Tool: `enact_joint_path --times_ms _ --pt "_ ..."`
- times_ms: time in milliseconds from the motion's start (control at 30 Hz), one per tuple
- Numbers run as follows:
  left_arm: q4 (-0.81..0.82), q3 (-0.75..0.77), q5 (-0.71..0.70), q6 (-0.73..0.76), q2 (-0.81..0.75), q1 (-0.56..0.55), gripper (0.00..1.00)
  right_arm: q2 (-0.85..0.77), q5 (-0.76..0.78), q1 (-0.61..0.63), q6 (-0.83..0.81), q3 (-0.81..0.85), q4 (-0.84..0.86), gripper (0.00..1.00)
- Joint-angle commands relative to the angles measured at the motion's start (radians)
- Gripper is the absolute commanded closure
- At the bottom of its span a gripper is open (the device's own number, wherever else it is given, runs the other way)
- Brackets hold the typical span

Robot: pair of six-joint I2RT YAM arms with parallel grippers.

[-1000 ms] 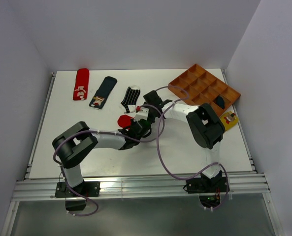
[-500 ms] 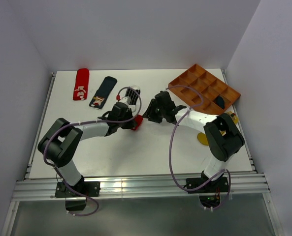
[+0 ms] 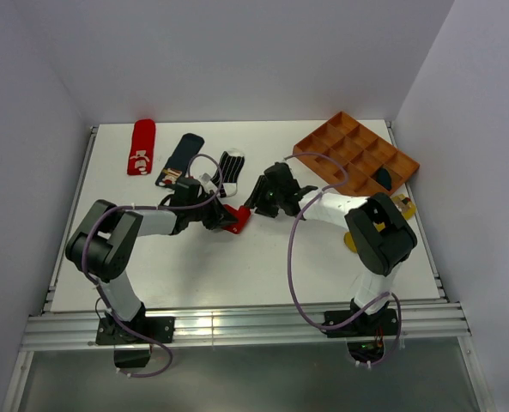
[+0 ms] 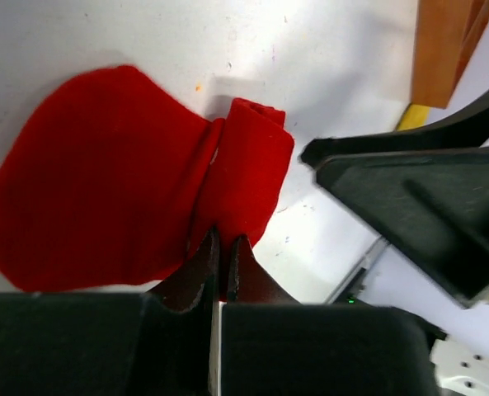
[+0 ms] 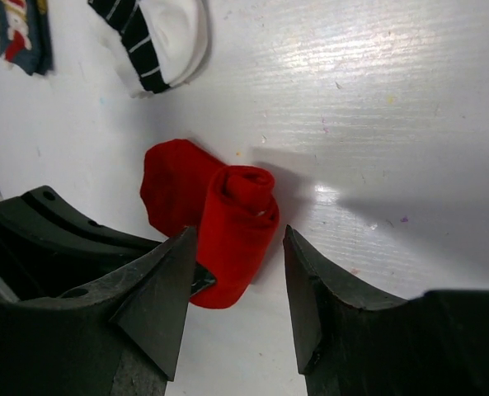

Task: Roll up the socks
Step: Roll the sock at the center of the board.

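A red sock [image 4: 104, 198] lies on the white table, one end wound into a roll [image 5: 242, 216]. My left gripper [image 4: 223, 241] is shut, pinching the near end of that roll; in the top view it [image 3: 227, 218] sits at the sock's [image 3: 239, 217] left side. My right gripper [image 5: 238, 234] is open, its fingers [image 5: 310, 280] straddling the roll without squeezing it, and stands just right of the sock [image 3: 259, 204]. At the back left lie a red sock with white marks [image 3: 140, 148], a navy sock with a patch [image 3: 178, 160] and a striped sock [image 3: 230, 167].
An orange compartment tray [image 3: 348, 142] stands at the back right with a dark navy sock [image 3: 383, 178] in one cell. A yellow sock [image 3: 352, 243] shows behind the right arm. Purple cables loop over both arms. Side rails border the table.
The right jaws have spread and released the red roll. Both grippers moved only a little, and the sock stayed in about the same place.
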Motion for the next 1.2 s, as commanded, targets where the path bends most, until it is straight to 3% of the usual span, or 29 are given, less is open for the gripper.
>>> enact_joint_path --times_ms 0,600,700,833,933,1033,1167 --pt "0.060 -0.014 0.079 -0.076 0.032 0.010 0.99 0.024 0.043 0.022 0.019 0.047 -0.024 0.46" --pt "0.239 -0.079 0.156 -0.220 0.115 0.070 0.99 0.151 0.068 0.062 0.029 0.125 -0.074 0.46" --pt "0.255 -0.090 0.161 -0.239 0.128 0.075 0.99 0.165 0.074 0.067 0.024 0.136 -0.099 0.50" --pt "0.258 -0.093 0.155 -0.231 0.120 0.080 0.99 0.188 0.082 0.070 0.020 0.148 -0.134 0.66" --pt "0.197 -0.088 0.109 -0.171 0.079 0.078 0.95 0.199 0.100 0.070 0.003 0.170 -0.194 0.87" --pt "0.096 -0.082 0.005 -0.089 -0.006 0.070 0.80 0.214 0.106 0.068 -0.022 0.213 -0.263 1.00" --pt "-0.053 -0.071 -0.216 0.060 -0.139 -0.001 0.55 0.227 0.106 0.070 -0.034 0.254 -0.315 1.00"
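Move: The red sock's rolled part lies about 4 cm left, 2 cm back and 4 cm below the open right fingers. The left fingers already pinch the near end of that roll, its middle lying roughly 2 cm right and 1 cm ahead of them. The striped sock is some 11 cm ahead and 7 cm left of the right hand, 4 cm lower; the navy sock is about 14 cm ahead, 22 cm left, equally low. The far end of the red roll is pinched by the right hand, which sinks about 3.5 cm, shifts some 3 cm left, then shuts its fingers there. The left hand meanwhile keeps its pinch, tilting about 15 degrees, then opens, lets go and backs off a little left and up as the tilt is undone. ##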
